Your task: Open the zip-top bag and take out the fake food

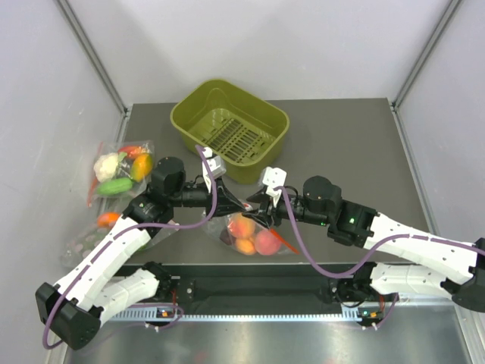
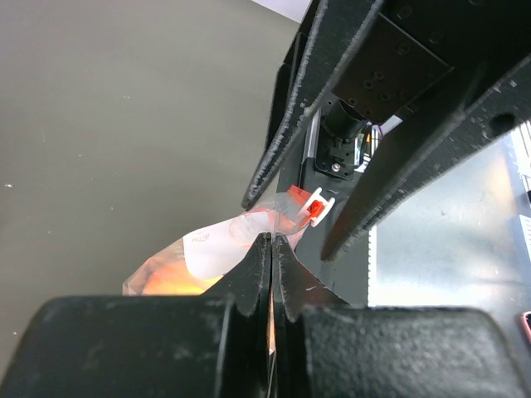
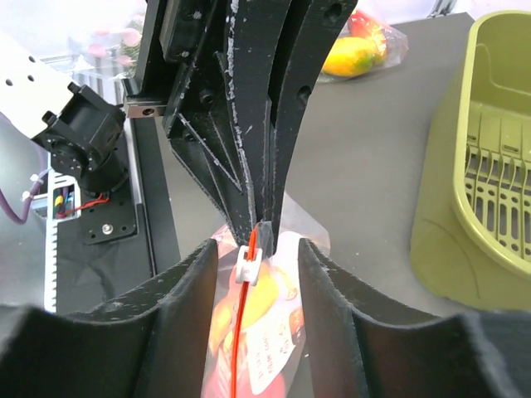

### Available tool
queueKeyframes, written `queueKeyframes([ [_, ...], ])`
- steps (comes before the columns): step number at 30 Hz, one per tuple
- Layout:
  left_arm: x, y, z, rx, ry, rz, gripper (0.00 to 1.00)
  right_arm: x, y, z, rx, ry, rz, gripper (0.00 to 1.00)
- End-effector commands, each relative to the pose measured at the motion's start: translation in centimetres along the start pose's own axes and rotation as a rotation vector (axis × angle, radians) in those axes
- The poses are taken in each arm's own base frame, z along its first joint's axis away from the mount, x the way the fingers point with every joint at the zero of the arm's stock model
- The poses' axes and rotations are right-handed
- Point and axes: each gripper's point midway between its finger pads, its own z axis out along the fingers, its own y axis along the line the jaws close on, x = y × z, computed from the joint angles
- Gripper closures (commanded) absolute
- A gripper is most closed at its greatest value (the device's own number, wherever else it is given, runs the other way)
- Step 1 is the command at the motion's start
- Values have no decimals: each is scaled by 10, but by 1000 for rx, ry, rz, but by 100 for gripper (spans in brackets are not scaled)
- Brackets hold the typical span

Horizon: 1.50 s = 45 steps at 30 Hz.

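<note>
The zip-top bag hangs just above the table in front of the arms, with the fake food, round orange-pink peaches, showing through it. My left gripper is shut on the clear plastic at the bag's top corner. In the right wrist view its closed fingers pinch the bag just past the white slider on the orange-red zip strip. My right gripper is open and straddles the slider, with a gap on each side. The fake food glows orange inside the bag.
An olive-green slotted basket stands behind the bag and shows at the right in the right wrist view. A clear bag of cauliflower and cucumber lies at the table's left edge, another bag below it.
</note>
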Motion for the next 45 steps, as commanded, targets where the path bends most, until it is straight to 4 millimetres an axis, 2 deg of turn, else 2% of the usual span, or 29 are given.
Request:
queueKeyframes([
  [1,-7,-8,0,31,-19,27,100,-48,-1,-4,11,-131,-43,59],
  [5,-7,-8,0,31,-20,28,100,-45,-2,-1,15,-117,-44,67],
  [10,-6,-7,1,30,-18,29,100,-43,-5,1,28,-106,-48,94],
  [13,-7,-7,1,24,-18,32,100,-41,-7,-1,42,-104,-51,99],
  [18,-11,-3,-3,-18,-38,56,100,-35,-11,-3,67,-92,-52,100],
  [24,-20,13,-10,-147,-80,65,100,-6,-13,-3,82,-21,-40,100],
  [35,-30,35,-23,-290,-125,63,100,21,-7,-5,67,26,-4,100],
  [39,-34,50,-35,-390,-144,66,100,37,-6,-8,69,64,12,100],
  [45,-40,84,-62,-602,-185,44,100,50,-4,-19,80,88,35,100],
])
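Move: Almost between the open right fingers sits the zip's white slider, about 1 cm to that hand's left and level with it. The peaches in the bag hang some 5 cm back from the right hand, straight below otherwise, about 8 cm lower. From the left hand, which already pinches the bag's corner, the slider is about 2 cm back and 2 cm right, 1 cm lower; the green bin's middle lies roughly 25 cm ahead, 5 cm left and 15 cm down. Closing on the slider, the right fingers pinch it and edge about 1 cm forward, then draw it down along the zip by some 5 cm, slightly to the right. The left hand keeps its pinch on the corner, waits, then pulls forward and left, away from the right hand, about 7 cm in all, speeding up and turning some 20 degrees counter-clockwise. ##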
